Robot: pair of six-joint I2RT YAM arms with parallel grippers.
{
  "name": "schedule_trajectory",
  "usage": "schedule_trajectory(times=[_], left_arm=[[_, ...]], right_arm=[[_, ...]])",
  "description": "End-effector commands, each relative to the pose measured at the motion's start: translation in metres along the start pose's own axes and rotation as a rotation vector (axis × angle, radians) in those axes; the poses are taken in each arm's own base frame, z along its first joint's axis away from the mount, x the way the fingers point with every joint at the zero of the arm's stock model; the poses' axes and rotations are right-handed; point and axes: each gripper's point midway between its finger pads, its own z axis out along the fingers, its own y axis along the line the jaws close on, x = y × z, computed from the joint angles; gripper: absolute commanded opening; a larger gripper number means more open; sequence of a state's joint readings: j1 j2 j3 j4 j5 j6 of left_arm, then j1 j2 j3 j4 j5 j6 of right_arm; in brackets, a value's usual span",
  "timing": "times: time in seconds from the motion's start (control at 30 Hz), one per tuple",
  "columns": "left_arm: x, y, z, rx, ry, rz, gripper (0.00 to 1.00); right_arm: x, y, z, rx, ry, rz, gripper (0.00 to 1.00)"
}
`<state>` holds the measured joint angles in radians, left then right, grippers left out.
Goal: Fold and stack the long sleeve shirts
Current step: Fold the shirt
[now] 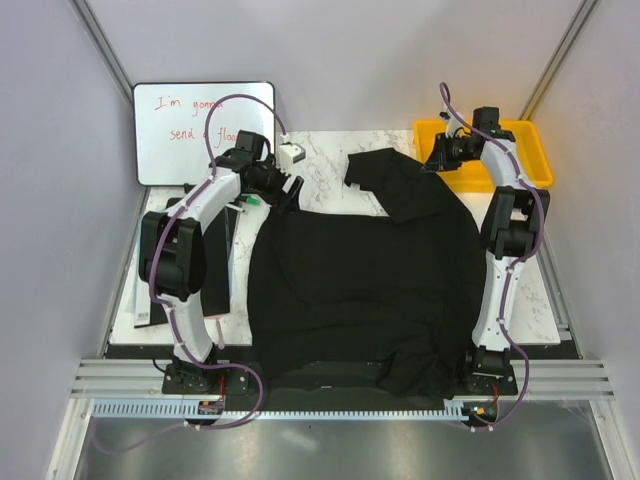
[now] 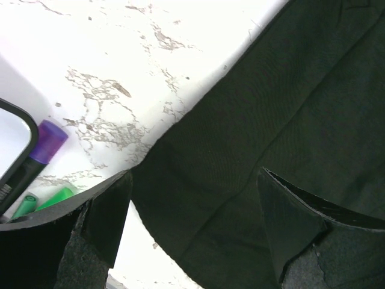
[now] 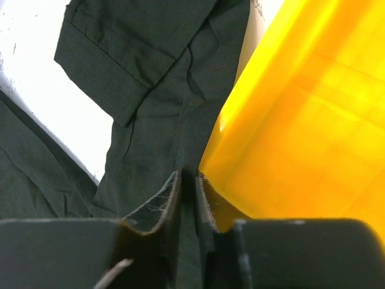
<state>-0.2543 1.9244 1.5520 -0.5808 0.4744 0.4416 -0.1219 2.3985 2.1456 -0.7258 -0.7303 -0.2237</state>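
Observation:
A black long sleeve shirt [image 1: 360,270] lies spread over the marble table, one sleeve reaching toward the back right. In the right wrist view that sleeve's cuff [image 3: 102,66] lies flat on the white top. My right gripper [image 1: 432,158] sits at the sleeve's outer edge beside the yellow bin. Its fingers [image 3: 189,174] are shut on a thin fold of the black cloth [image 3: 150,90]. My left gripper [image 1: 290,190] hovers over the shirt's back left edge. It stands open [image 2: 194,174], its jaws wide apart, with the dark fabric [image 2: 271,108] below them and nothing gripped.
A yellow bin [image 1: 530,165] stands at the back right, its wall [image 3: 301,120] right against the pinched cloth. A whiteboard [image 1: 200,130] leans at the back left. Purple [image 2: 45,144] and green [image 2: 54,198] markers lie near the left gripper. A flat black board [image 1: 218,270] lies at the left.

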Motion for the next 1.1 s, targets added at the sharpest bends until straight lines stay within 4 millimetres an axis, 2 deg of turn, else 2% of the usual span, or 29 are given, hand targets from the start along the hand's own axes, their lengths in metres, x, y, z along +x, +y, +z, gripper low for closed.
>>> schedule_trajectory(times=[0.0,0.1,0.37,0.5,0.6,0.77,0.9,1.07], left_arm=[[-0.018,0.016,0.000,-0.025,-0.049,-0.014,0.89],[-0.019,0.020,0.003,-0.024,-0.050,-0.008,0.88],[-0.025,0.036,0.023,0.006,-0.037,0.151,0.80],[-0.007,0.052,0.042,-0.005,0.031,0.254,0.74],[0.004,0.057,0.046,-0.005,0.071,0.331,0.66],[0.027,0.062,0.053,0.006,0.143,0.348,0.61],[0.035,0.063,0.059,0.013,0.165,0.349,0.58],[0.034,0.065,0.058,0.004,0.171,0.365,0.50]], right_arm=[[-0.036,0.023,-0.031,-0.022,-0.083,-0.068,0.15],[-0.038,0.028,-0.035,-0.030,-0.088,-0.073,0.00],[-0.050,0.049,-0.052,-0.082,-0.125,-0.087,0.00],[-0.050,0.051,-0.055,-0.091,-0.127,-0.074,0.00],[-0.051,0.054,-0.056,-0.097,-0.129,-0.076,0.00],[-0.054,0.057,-0.061,-0.098,-0.138,-0.083,0.00],[-0.053,0.056,-0.061,-0.097,-0.137,-0.081,0.00],[-0.054,0.054,-0.062,-0.082,-0.137,-0.085,0.00]])
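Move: From the left gripper, the shirt's far left corner lies about 4 cm ahead, 5 cm left and 10 cm down. The purple marker stands roughly 4 cm farther out and 3 cm left of that corner, the green marker about 2 cm farther out and 4 cm left of it. The right fingertips are already around the shirt's right shoulder; from them the folded cuff lies some 15 cm left, 1 cm ahead and 8 cm down, the yellow bin's middle about 10 cm right and 5 cm ahead. Bring the left gripper first forward about 5 cm, then down some 8 cm with a little drift left, onto the shirt's far left corner, steepening the fingers and turning them clockwise while narrowing them to about half open around the corner. Meanwhile shut the right fingers fully on the cloth at the shoulder and raise it about 6 cm beside the bin, then hold there. ##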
